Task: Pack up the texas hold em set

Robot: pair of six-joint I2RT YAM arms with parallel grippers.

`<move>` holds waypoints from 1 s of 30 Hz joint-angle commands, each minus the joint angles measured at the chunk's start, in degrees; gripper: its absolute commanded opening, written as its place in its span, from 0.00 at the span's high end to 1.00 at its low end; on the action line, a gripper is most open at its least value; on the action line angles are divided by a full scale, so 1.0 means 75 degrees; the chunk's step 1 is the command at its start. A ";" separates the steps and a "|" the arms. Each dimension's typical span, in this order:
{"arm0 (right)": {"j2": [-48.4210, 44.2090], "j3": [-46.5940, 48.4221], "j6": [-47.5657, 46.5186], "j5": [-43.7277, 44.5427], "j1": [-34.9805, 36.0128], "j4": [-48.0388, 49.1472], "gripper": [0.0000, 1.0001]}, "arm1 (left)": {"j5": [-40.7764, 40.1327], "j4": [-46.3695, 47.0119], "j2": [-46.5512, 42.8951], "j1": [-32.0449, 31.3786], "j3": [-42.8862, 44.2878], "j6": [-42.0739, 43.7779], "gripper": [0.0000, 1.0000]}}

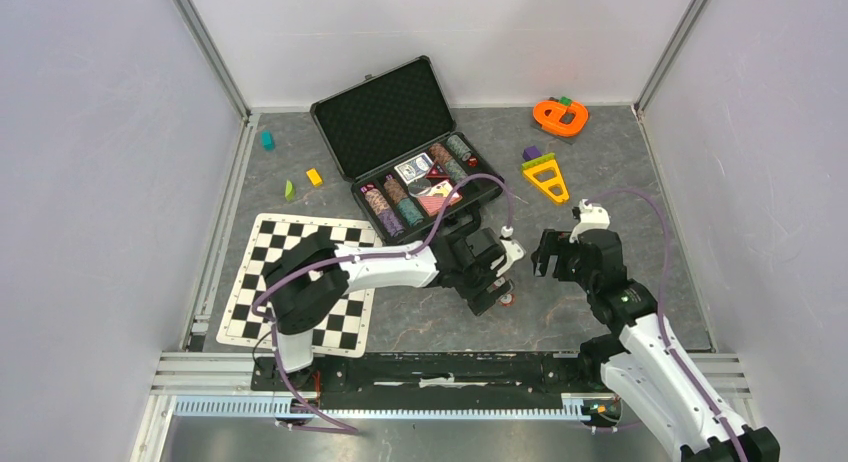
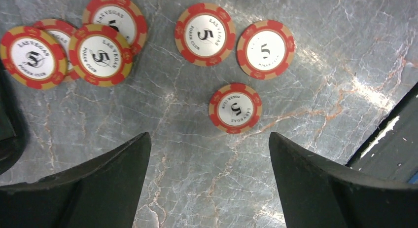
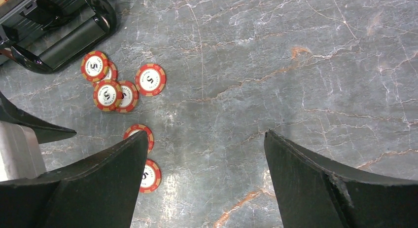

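The black briefcase [image 1: 385, 117] lies open at the back of the table, with coloured chip stacks and card decks [image 1: 425, 187] in its foam tray. Several loose red-white poker chips lie on the grey table in front of it. In the left wrist view one chip [image 2: 235, 108] lies just beyond my left gripper [image 2: 209, 136], which is open and empty, and more chips [image 2: 101, 53] overlap at the upper left. My right gripper [image 3: 206, 134] is also open and empty. A chip cluster [image 3: 116, 85] and the case handle [image 3: 69, 40] lie to its left, and its left finger partly covers two chips.
A black-white checkered mat [image 1: 300, 282] lies at the near left under the left arm. Orange [image 1: 560, 115] and yellow [image 1: 546, 177] plastic toys sit at the back right. Small coloured blocks [image 1: 314, 177] lie left of the case. Walls enclose three sides.
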 commanded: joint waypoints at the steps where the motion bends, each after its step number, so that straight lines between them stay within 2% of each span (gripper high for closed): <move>1: -0.0149 0.0379 -0.0025 0.0199 0.0017 -0.0036 0.06 | 0.0197 0.0290 -0.0297 -0.0198 -0.0035 0.0095 0.05; 8: -0.0593 0.0468 0.0039 0.0686 0.0017 -0.0231 0.06 | -0.0148 -0.0016 0.0274 -0.0454 0.0463 0.0326 0.08; 23: -0.1605 0.0633 0.0172 0.1200 0.0011 -0.0427 0.05 | -0.0598 -0.0181 0.0803 -0.0485 0.0640 0.0331 0.16; 26: -0.1701 0.0692 0.0161 0.1331 0.0018 -0.0507 0.05 | -0.0620 -0.0317 0.0932 -0.0522 0.0784 0.0373 0.24; 30: -0.1806 0.0652 0.0184 0.1403 0.0016 -0.0504 0.05 | -0.0617 -0.0381 0.0996 -0.0537 0.0879 0.0373 0.41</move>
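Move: The poker chip to be taken lies on the table just off the open left fingers: about 1 cm back, 3 cm right and 2 cm below the hand. At about that level, a second chip lies level with the hand and 8 cm right, a third 4 cm ahead and 6 cm right; the overlapping chip cluster is some 11 cm ahead, 2 cm right. From the right hand, the wanted chip is roughly 9 cm back, 13 cm left and 9 cm below. The nearest loose chip is brought between the left fingers: the hand slides back and right about 2 cm, sinks another 2 cm towards the table, then creeps right while the fingers close from wide open to about two-thirds, tips beside the chip's rim; contact can't be made out. Meanwhile the right hand, open and empty, rises about 6 cm and draws right, away from the chips, tipping up some 10 degrees. ##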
